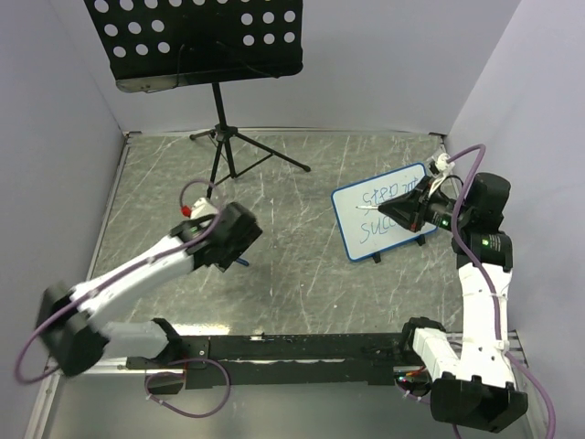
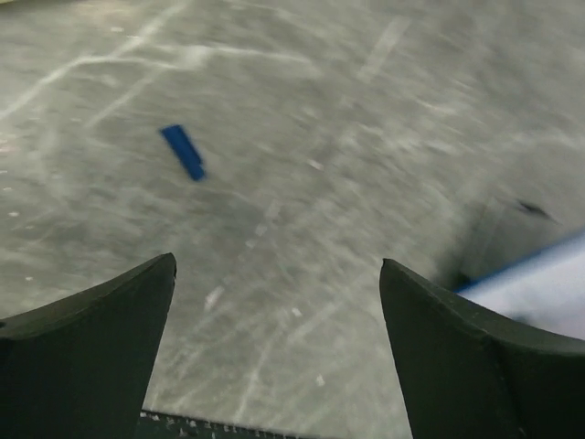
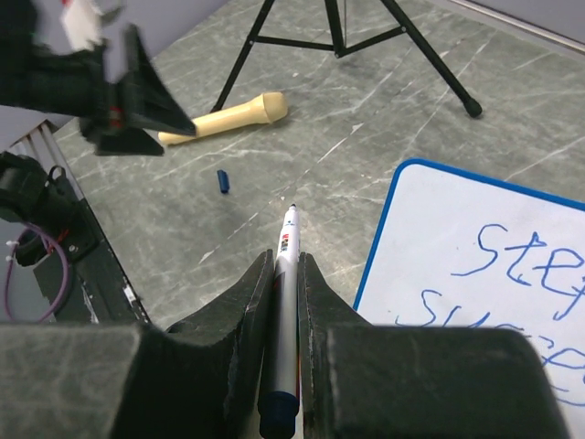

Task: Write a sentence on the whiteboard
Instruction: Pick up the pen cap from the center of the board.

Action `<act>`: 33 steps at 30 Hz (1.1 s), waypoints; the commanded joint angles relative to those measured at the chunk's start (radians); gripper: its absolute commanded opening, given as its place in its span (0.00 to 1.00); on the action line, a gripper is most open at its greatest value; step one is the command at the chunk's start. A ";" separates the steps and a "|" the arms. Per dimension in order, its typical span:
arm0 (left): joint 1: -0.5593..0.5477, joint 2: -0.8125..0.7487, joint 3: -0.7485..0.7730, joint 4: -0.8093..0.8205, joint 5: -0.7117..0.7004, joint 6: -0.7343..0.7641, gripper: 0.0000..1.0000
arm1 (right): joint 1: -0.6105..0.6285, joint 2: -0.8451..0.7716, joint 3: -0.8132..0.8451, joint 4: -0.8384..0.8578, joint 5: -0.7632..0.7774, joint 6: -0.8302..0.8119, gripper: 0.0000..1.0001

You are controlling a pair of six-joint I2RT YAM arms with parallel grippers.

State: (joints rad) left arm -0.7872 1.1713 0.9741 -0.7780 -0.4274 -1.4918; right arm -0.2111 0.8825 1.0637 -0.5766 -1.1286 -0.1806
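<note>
The whiteboard (image 1: 384, 215), white with a thin blue frame, lies at the right of the table and shows again in the right wrist view (image 3: 475, 238). The sentence (image 3: 526, 265) on it is blue handwriting in two lines, the first starting "step". My right gripper (image 3: 285, 263) is shut on a white marker (image 3: 290, 233) whose uncapped tip points past the board's left edge. From above, the right gripper (image 1: 404, 212) hangs over the board. My left gripper (image 2: 277, 265) is open and holds nothing. It hovers over bare table at centre left (image 1: 239, 240).
A small blue marker cap (image 2: 183, 152) (image 3: 222, 181) lies on the table near the left gripper. A pale wooden handle-shaped object (image 3: 228, 117) lies beyond it. A black perforated music stand (image 1: 196, 41) stands on tripod legs (image 1: 228, 151) at the back.
</note>
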 commanded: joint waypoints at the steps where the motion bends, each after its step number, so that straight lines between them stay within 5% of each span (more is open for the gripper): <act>1: -0.012 0.184 0.089 -0.242 -0.106 -0.174 0.92 | 0.009 -0.027 -0.036 0.084 -0.056 -0.007 0.00; 6: -0.001 0.283 0.129 -0.225 -0.123 -0.214 0.61 | 0.007 -0.040 -0.065 0.113 -0.072 0.003 0.00; 21: 0.105 0.449 0.051 0.042 0.012 -0.104 0.55 | 0.009 -0.040 -0.085 0.112 -0.085 -0.005 0.00; 28: 0.112 0.493 0.026 0.039 0.025 -0.122 0.47 | 0.009 -0.039 -0.090 0.116 -0.083 0.001 0.00; 33: 0.114 0.478 -0.011 0.046 0.032 -0.136 0.49 | 0.009 -0.034 -0.090 0.116 -0.082 0.000 0.00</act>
State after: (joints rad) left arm -0.6773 1.6588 0.9874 -0.7399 -0.4110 -1.6119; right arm -0.2089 0.8585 0.9756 -0.5076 -1.1797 -0.1734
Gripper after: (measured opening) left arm 0.480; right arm 0.184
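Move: The pen cap lies on the table almost under the open left hand, about 15 cm below, some 3 cm ahead and 3 cm to its left. The wooden mallet lies roughly 6 cm farther out than the cap and 7 cm to the left of it; the whiteboard's middle is some 30 cm to the left hand's right and 16 cm ahead. From the right hand, which holds the pen, the cap is about 29 cm left, 3 cm ahead and 32 cm down. Downward, quickly at first and then more slowly, the left hand sinks about 13 cm onto the pen cap, easing a couple of centimetres forward and to the left. The wrist tips some 20 degrees more steeply down, and the wide-open fingers narrow to about half, ending close over the cap with one fingertip to each side, without clearly touching it. ##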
